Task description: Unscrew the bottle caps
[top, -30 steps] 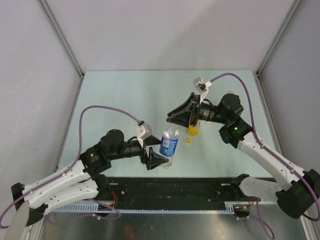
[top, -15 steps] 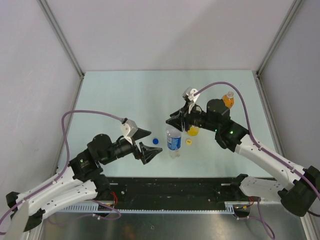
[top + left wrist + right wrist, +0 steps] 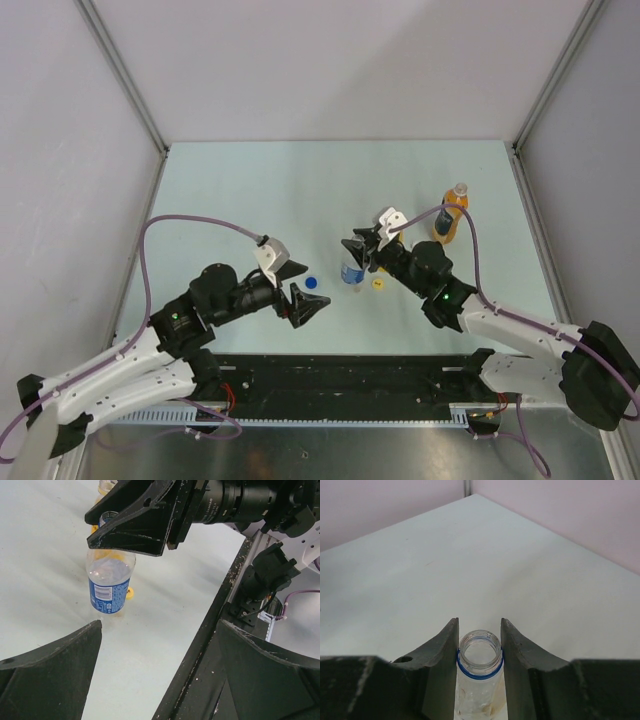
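The clear bottle (image 3: 351, 272) with a blue label stands upright mid-table, its mouth open (image 3: 479, 649). My right gripper (image 3: 355, 250) is shut on its neck, a finger (image 3: 442, 645) pressed on each side at the blue ring. The blue cap (image 3: 312, 283) lies on the table left of it, and the yellow cap (image 3: 378, 284) lies to its right. My left gripper (image 3: 306, 288) is open and empty, short of the bottle (image 3: 110, 582). The orange bottle (image 3: 451, 218) stands at the back right with its cap off. The open-topped yellow bottle (image 3: 106, 487) shows behind the clear one.
A black rail (image 3: 350, 372) runs along the table's near edge, close under my left gripper. Grey walls (image 3: 330, 60) close the table in at the back and both sides.
My left gripper, already wide open, has drawn back a little from the clear bottle. The bottle went from tilted to upright. The blue cap now lies on the table. The right arm swung nearer.
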Tool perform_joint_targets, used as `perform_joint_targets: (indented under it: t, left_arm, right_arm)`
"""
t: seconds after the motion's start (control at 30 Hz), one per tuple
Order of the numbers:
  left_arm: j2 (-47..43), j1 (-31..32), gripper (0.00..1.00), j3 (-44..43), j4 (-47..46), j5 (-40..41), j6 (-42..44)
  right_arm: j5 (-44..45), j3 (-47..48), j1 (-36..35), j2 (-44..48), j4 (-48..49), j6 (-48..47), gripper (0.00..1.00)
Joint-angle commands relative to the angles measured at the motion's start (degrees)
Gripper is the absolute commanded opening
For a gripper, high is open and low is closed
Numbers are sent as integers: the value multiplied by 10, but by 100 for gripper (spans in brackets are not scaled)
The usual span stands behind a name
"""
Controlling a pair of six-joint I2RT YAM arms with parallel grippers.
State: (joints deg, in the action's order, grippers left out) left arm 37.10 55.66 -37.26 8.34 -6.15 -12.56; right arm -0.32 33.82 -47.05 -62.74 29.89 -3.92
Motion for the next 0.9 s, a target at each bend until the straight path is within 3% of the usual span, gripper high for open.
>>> perform_joint_targets:
  t: [0.0,0.2,0.33,0.53,0.67,0.87]
  left_arm:
    - [-6,2,100,3,-6,-2,-3]
    - [-6,2,99,4,-6,4,-6]
    - [-6,2,100,4,-6,6,-6]
    - [-12,2,99,4,-5,7,-6]
    - [-17,2,99,5,-5,11,-8]
    - [-16,2,99,8,-4,37,-21]
  right_arm:
    - [38,-13,-4,1,110,-18,0]
    - [40,-16,-5,2,84,-20,14]
    - [34,-16,-5,10,52,-26,47]
    - [19,-16,-5,32,28,-31,75]
    - [-11,-15,-5,71,35,-19,87]
    - [-87,24,-5,136,28,18,90]
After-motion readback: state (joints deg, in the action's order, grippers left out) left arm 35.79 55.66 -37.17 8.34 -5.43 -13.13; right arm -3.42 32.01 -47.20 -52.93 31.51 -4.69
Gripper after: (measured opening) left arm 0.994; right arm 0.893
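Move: The right hand still grips the neck of the uncapped blue-label bottle, whose middle hangs straight below it by about 8 cm. The yellow bottle stands some 9 cm to the right and 9 cm ahead of that bottle; the loose blue cap lies about 12 cm left and 4 ahead, the yellow cap about 7 right and 4 ahead. From the idle left hand, the blue-label bottle is roughly 8 cm ahead, 11 right and 8 lower. The right fingers open wide, letting go of the bottle's neck, then lift about 5 cm and draw back. ##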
